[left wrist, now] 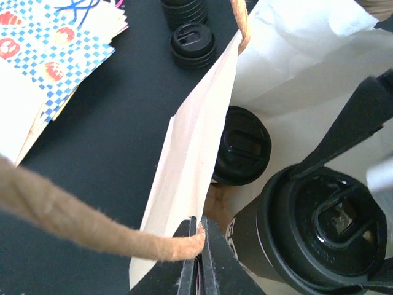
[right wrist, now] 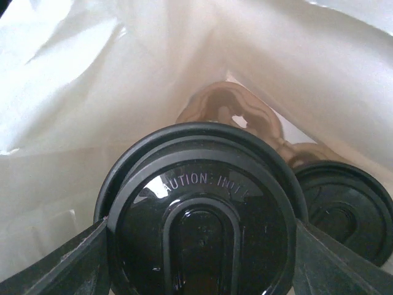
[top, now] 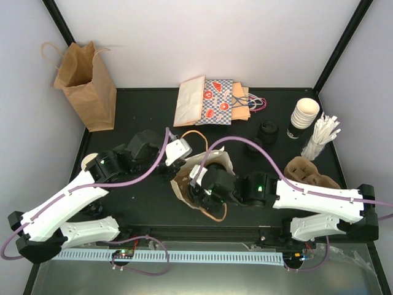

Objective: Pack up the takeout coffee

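A cream paper bag stands open at the table's middle. My left gripper is shut on the bag's rim, right where the twisted brown handle joins it. My right gripper reaches down inside the bag, shut on a takeout coffee cup that is black with a black lid. Its fingers press both sides of the lid. The same cup shows in the left wrist view. A second lidded cup sits deeper in the bag, beside a brown cardboard carrier.
A brown paper bag stands at the back left. Flat printed bags lie at the back centre. At the right are loose black lids, a stack of cups, a bundle of white sticks and a cardboard carrier.
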You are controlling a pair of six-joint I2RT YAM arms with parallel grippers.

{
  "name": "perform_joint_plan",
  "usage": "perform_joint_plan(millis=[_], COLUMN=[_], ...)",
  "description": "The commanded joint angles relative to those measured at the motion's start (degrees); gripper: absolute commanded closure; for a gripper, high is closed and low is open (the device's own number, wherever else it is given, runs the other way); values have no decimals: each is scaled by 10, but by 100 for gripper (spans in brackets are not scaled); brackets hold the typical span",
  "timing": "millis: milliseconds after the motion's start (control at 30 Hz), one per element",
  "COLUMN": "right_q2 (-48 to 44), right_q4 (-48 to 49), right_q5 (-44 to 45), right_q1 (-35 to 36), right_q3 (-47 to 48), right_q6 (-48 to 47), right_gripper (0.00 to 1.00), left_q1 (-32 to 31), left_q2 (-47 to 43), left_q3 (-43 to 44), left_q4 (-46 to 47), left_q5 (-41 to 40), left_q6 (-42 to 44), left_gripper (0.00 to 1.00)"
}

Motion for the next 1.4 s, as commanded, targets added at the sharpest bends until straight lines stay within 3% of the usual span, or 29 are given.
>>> perform_joint_plan(millis=[0,400,767,1067,1367], right_q2=[-17,-12,17,27,49], right_q4=[53,78,136,159,143], right_q5=[118,214,314,318,335], right_q1=[70,171,227,233,233], right_q3=[-33,-93,-121,-144,-150], right_q6=[16,47,-6,-38,-82], right_gripper=[58,58,62,63,63], left_q1=[-5,-31,-76,-77,-91], left_q2=[-44,-71,-27,-27,-41], left_q3=[-42,-69,-32,-1,-28], left_q4=[44,40,44,10,16], left_q5=[43,169,164,152,182], left_q6=[11,-19,-48,-37,-43], left_gripper=[99,99,98,99,99])
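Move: The right hand holds a lidded coffee cup in the mouth of the bag. The empty carrier slot below lies about 3 cm ahead of it, 6 cm to its left and 19 cm down. The seated cup stands some 8 cm ahead, 2 cm to the right and 15 cm below. The near handle is about 6 cm back and 2 cm right, roughly level. From the left hand, the empty slot lies roughly 5 cm back, 3 cm right and 24 cm down. Still gripping the cup around its lid, the right hand carries it back and down, about 5 cm each, deeper into the bag, while tilting some 30 degrees so its fingertips swing forward. The left hand keeps its pinch on the bag's rim and handle, dragging them back about 8 cm and somewhat right, turning clockwise. ##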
